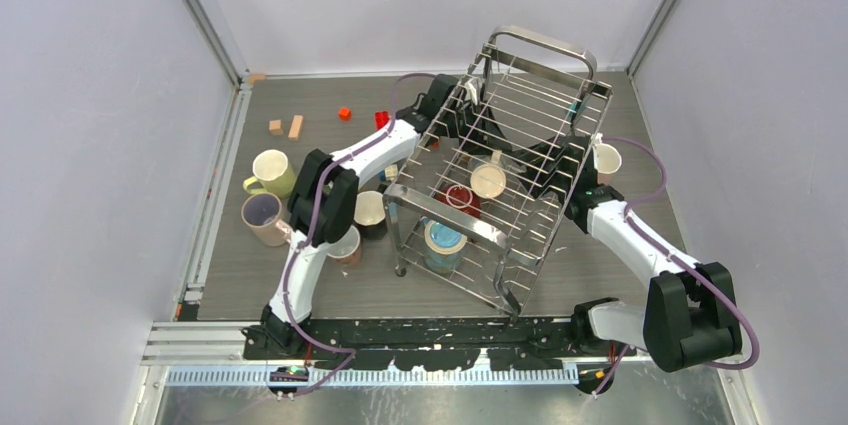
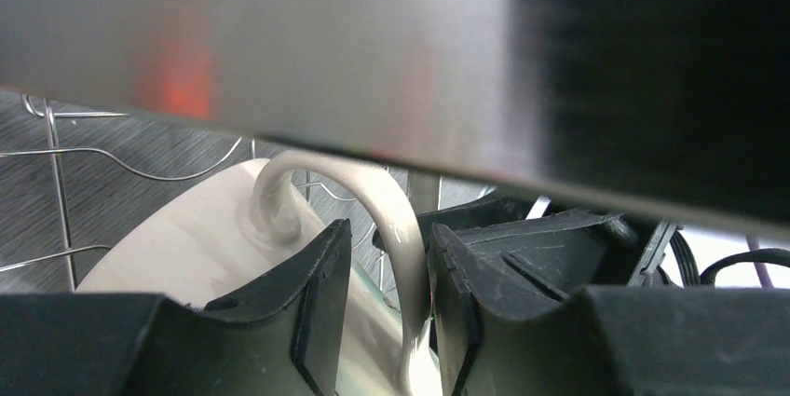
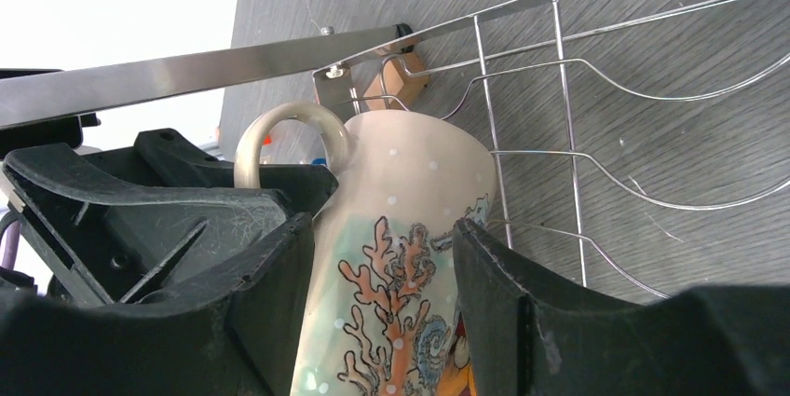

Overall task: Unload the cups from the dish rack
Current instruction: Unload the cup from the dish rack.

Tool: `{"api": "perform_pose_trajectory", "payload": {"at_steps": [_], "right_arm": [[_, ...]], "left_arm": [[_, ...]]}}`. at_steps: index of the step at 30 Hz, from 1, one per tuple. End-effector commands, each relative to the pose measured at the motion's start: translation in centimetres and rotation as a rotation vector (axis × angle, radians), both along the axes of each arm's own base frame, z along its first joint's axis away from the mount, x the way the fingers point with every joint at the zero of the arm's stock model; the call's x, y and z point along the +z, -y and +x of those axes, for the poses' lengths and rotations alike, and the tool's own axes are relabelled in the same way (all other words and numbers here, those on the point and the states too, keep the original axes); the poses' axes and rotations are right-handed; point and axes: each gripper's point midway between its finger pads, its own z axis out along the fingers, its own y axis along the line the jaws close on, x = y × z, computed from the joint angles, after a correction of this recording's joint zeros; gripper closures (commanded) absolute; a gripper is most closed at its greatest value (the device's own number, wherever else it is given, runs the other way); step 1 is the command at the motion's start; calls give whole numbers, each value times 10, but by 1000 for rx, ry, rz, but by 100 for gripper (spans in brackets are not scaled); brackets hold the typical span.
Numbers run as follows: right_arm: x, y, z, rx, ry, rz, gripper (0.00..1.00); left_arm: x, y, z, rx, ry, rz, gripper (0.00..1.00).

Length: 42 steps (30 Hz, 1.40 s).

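The steel-wire dish rack (image 1: pixel 455 217) stands tilted mid-table, and both arms reach into it from either side. A cream cup (image 3: pixel 410 191) printed with orange coral is between the fingers of my right gripper (image 3: pixel 382 222), which is shut on its body. My left gripper (image 2: pixel 389 228) straddles the same cup's (image 2: pixel 186 238) loop handle (image 2: pixel 373 191). Its right finger touches the handle and its left finger stands off with a gap, so it is open. A cream cup (image 1: pixel 488 180), a dark red cup (image 1: pixel 460 198) and a blue-and-tan cup (image 1: pixel 443 242) show inside the rack.
Left of the rack stand a yellow cup (image 1: pixel 270 172), a pink cup (image 1: pixel 263 217) and a black cup (image 1: pixel 370 210) beside the left arm. A white cup (image 1: pixel 606 158) sits just right of the rack. Wooden blocks (image 1: pixel 285 127) and red blocks (image 1: pixel 345 113) lie far left. Walls enclose the table.
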Motion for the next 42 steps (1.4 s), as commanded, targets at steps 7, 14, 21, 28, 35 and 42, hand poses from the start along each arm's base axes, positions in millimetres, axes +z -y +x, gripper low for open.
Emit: {"api": "perform_pose_trajectory", "payload": {"at_steps": [7, 14, 21, 28, 35, 42], "right_arm": [[13, 3, -3, -4, 38, -17, 39], [17, 12, -7, -35, 44, -52, 39], [22, 17, -14, -39, 45, -71, 39], [27, 18, -22, -36, 47, -70, 39], [31, 19, -28, -37, 52, -62, 39], [31, 20, -33, -42, 51, -54, 39]], "left_arm": [[16, 21, -8, -30, -45, -109, 72], [21, 25, -5, -21, -69, -143, 82], [23, 27, -1, 4, -115, -161, 100], [34, 27, 6, 58, -175, -203, 100], [54, 24, 17, 127, -211, -280, 100], [80, 16, 27, 196, -232, -363, 100]]}}
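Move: The cream cup's handle already stands between the left hand's open fingers; the cup's middle lies roughly 5 cm back, 2 cm left and 4 cm below. From the same hand, the red cup is about 11 cm back and 7 cm left, and the blue-lidded jar some 19 cm back and 10 cm left, both around 10 cm lower. From the right hand, the cream cup is some 7 cm left, 1 cm ahead and 3 cm lower. Rightward by about 2 cm, the left hand closes its fingers and pinches the cream cup's handle, then rolls some 20 degrees, its forward side dipping and its fingertips lifting slightly, while easing about 1 cm forward and up. The right hand, fingers kept open, backs away from the cup about 5 cm, drifting right and tipping down a little. ##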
